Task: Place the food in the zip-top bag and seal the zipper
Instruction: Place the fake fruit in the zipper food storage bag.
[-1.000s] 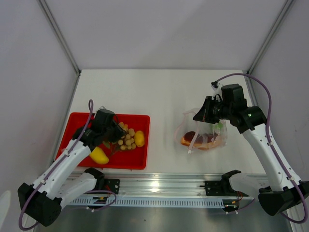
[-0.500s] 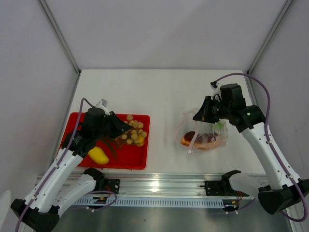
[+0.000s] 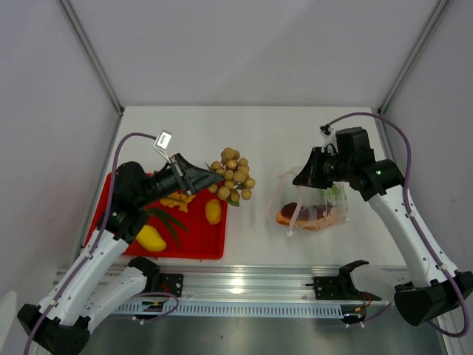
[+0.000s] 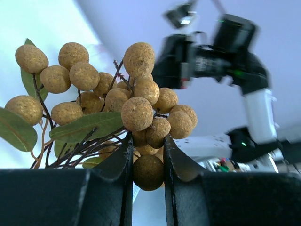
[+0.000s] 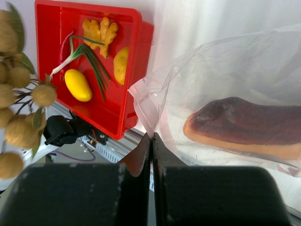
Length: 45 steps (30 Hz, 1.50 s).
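Note:
My left gripper (image 3: 205, 178) is shut on a bunch of small tan balls (image 3: 232, 175) with leaves. It holds the bunch in the air past the tray's right edge, left of the bag. In the left wrist view one ball sits pinched between the jaws (image 4: 147, 162), with the rest of the bunch (image 4: 136, 110) above. My right gripper (image 3: 302, 177) is shut on the mouth edge of the clear zip-top bag (image 3: 318, 201), lifting it (image 5: 151, 140). An orange-brown wedge (image 5: 249, 127) lies inside. The pink zipper (image 3: 294, 219) shows faintly along the bag's left side.
The red tray (image 3: 199, 249) at the left holds a yellow lemon (image 3: 213, 211), a second yellow fruit (image 3: 151, 238), green stalks (image 3: 167, 220) and a knobbly yellow piece (image 3: 176, 200). A metal rail (image 3: 244, 285) runs along the table's near edge.
My left arm has lifted the bunch of tan balls out of the tray and carried it right, toward the bag. The right arm and the bag have stayed put.

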Tool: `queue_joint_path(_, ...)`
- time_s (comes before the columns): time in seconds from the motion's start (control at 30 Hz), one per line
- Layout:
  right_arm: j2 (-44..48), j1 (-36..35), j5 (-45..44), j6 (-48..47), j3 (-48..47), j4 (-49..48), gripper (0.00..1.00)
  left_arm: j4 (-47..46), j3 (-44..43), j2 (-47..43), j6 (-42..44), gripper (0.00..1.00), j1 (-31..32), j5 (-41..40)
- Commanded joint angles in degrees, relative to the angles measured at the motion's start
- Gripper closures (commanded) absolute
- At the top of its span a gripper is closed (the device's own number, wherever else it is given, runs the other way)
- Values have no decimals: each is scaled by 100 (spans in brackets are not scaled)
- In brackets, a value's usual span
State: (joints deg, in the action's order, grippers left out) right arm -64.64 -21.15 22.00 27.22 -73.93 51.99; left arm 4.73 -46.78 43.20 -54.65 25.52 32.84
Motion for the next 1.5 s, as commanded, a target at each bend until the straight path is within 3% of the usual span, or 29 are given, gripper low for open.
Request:
queue_joint_path(0.0,-75,-21,349,134,-244,-136,100,-2333,230,92,-440,99,137,934)
queue_joint_path(0.27,-242,84,1060,274,-385,-241,100,-5489,714,741,-1494,99,480,1926)
queue_joint_path(0.37,-303,111,1306,406,-368,-426,100,-6841,715,1189,-2118,99,717,2260)
queue_joint_path(0.4,-329,111,1385,433,-368,-461,100,-7681,697,1313,-2511,99,770,2323)
queue_joint_path(0.57,-374,128,1763,739,-368,-777,100,-9647,451,2427,-3691,99,1033,2385)
queue_joint_path(0.77,-382,163,2185,995,-473,-989,100,-9719,336,2939,-3658,99,1341,2429)
queue_joint_path(1.17,-40,242,2678,1452,-464,-1269,100,-9728,240,3370,-3342,99,1386,2648)
queue_joint_path(1.47,74,295,2828,1778,-534,-1498,100,-9719,705,3721,-2999,99,1324,2772)
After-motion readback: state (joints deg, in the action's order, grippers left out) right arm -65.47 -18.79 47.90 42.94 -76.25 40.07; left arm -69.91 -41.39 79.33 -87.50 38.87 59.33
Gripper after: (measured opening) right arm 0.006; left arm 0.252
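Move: Some 18 cm to the right of the left hand, which holds the longan bunch, about 4 cm farther out and roughly 18 cm lower, is the middle of the bag's open mouth. From the same hand, the eggplant and carrot in the bag lie about 28 cm right, 5 cm ahead and 31 cm down. For the right hand, pinching the bag's lip, the bunch is about 17 cm left, 2 cm back and 6 cm higher. Swinging the longan bunch over to the bag, the left hand first draws back about 7 cm while rising and going right, then sinks some 6 cm and carries on right to the mouth, yawing some 45 degrees clockwise, grip kept. The right hand keeps pinching the lip and raises it about 8 cm and leftward towards the bunch, its left side rolling up. ##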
